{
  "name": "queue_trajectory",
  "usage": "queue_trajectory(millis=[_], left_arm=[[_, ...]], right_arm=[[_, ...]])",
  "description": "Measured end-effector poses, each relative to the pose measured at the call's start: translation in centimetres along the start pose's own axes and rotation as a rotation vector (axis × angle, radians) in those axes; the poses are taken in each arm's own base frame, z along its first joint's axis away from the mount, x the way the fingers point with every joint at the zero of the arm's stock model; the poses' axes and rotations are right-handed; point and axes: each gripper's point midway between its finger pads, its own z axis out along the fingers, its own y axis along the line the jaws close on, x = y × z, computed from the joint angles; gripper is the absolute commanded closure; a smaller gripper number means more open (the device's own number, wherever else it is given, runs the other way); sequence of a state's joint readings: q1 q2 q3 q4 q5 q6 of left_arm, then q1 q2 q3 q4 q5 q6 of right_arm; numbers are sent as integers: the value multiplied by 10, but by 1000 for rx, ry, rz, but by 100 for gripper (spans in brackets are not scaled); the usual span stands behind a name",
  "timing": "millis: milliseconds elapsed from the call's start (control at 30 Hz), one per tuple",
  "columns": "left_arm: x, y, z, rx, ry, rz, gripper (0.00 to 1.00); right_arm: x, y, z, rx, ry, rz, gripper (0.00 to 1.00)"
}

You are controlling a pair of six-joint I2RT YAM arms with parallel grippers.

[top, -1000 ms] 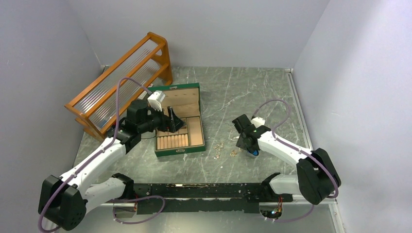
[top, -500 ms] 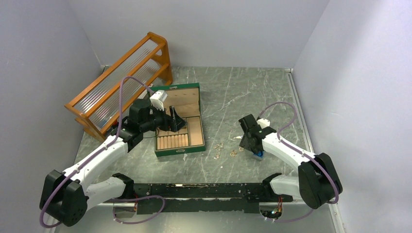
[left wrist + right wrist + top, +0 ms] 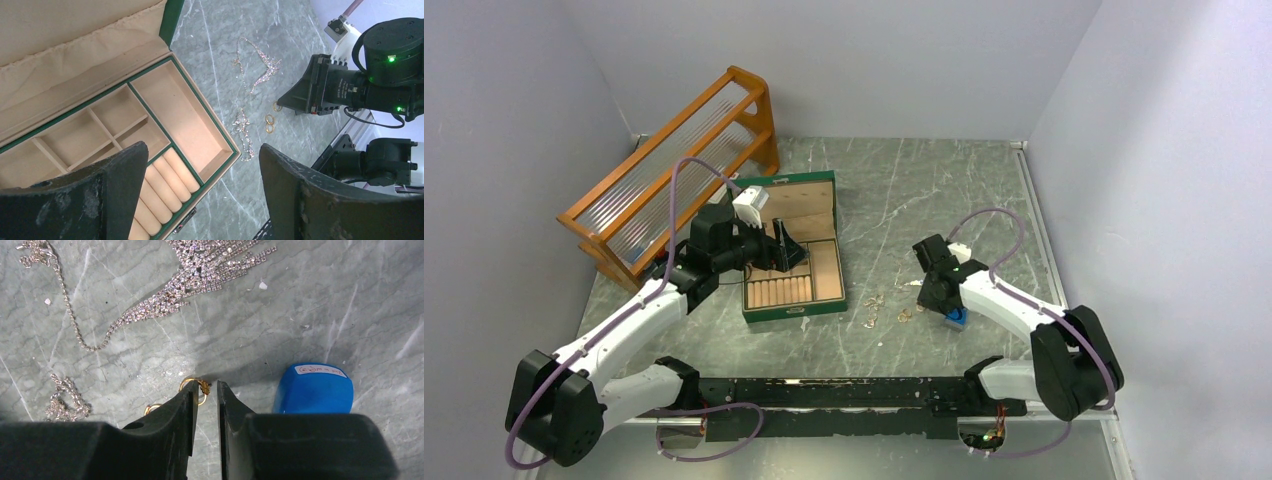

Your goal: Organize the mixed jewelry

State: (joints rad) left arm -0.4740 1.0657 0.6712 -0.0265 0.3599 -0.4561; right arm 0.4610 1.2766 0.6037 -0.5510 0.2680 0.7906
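Note:
The mixed jewelry (image 3: 876,305) lies loose on the marble between the green box (image 3: 794,312) and my right gripper (image 3: 927,298). In the right wrist view a sparkling necklace (image 3: 200,265) lies at the top, a small chain (image 3: 62,395) at the left and a second gold ring (image 3: 152,406) beside the left finger. My right gripper (image 3: 206,385) is down on the table with its jaws a narrow gap apart. A gold ring (image 3: 203,385) has its knot in that gap, touching the left finger. My left gripper (image 3: 202,147) hangs wide open over the box's (image 3: 220,130) ring rolls, holding nothing.
A blue block (image 3: 313,388) stands just right of my right gripper's fingers. A wooden rack (image 3: 674,170) leans at the back left, behind the box. The box's lid is up, and its compartments are bare. The right arm (image 3: 350,85) shows in the left wrist view.
My right gripper has shifted a little left toward the rings, and its jaws have narrowed around one ring. The left arm has edged slightly and stays open over the box.

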Motion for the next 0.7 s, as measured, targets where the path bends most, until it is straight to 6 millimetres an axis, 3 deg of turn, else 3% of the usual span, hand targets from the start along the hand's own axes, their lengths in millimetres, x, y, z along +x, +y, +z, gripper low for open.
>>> queue_trajectory(millis=[133, 333, 600, 700], left_arm=[[0, 0, 0, 0, 0, 0, 14], [0, 0, 0, 0, 0, -1, 15], [5, -4, 5, 18, 21, -47, 12], [15, -12, 12, 45, 58, -77, 11]], right_arm=[[1, 1, 1, -6, 7, -12, 81], [2, 1, 2, -4, 11, -24, 96], [-2, 3, -1, -21, -5, -24, 97], [-10, 14, -9, -81, -42, -15, 97]])
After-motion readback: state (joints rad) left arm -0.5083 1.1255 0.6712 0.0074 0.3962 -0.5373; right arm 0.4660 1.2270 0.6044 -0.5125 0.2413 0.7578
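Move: The gold ring with the raised ornament lies practically at the right hand's point, about 1 cm to the left and a touch below, its ornament between the part-open tips. The other gold rings lie some 4 cm left and 2 cm back, the blue ring box about 7 cm right and 3 cm back, and the silver fringe necklace roughly 8 cm ahead, 2 cm right. From the left hand the ornamented ring is about 26 cm right, 8 cm back and 17 cm down. The ornamented ring is pinched between the right fingertips, which close from about a quarter open to nearly shut while the hand stays almost in place, settling only slightly; the hand then lifts some 1.5 cm, also drifting forward and left by about 1 cm each. Late on, the wide-open left hand starts to the right over the jewelry box, about 2 cm, sinking a little. ##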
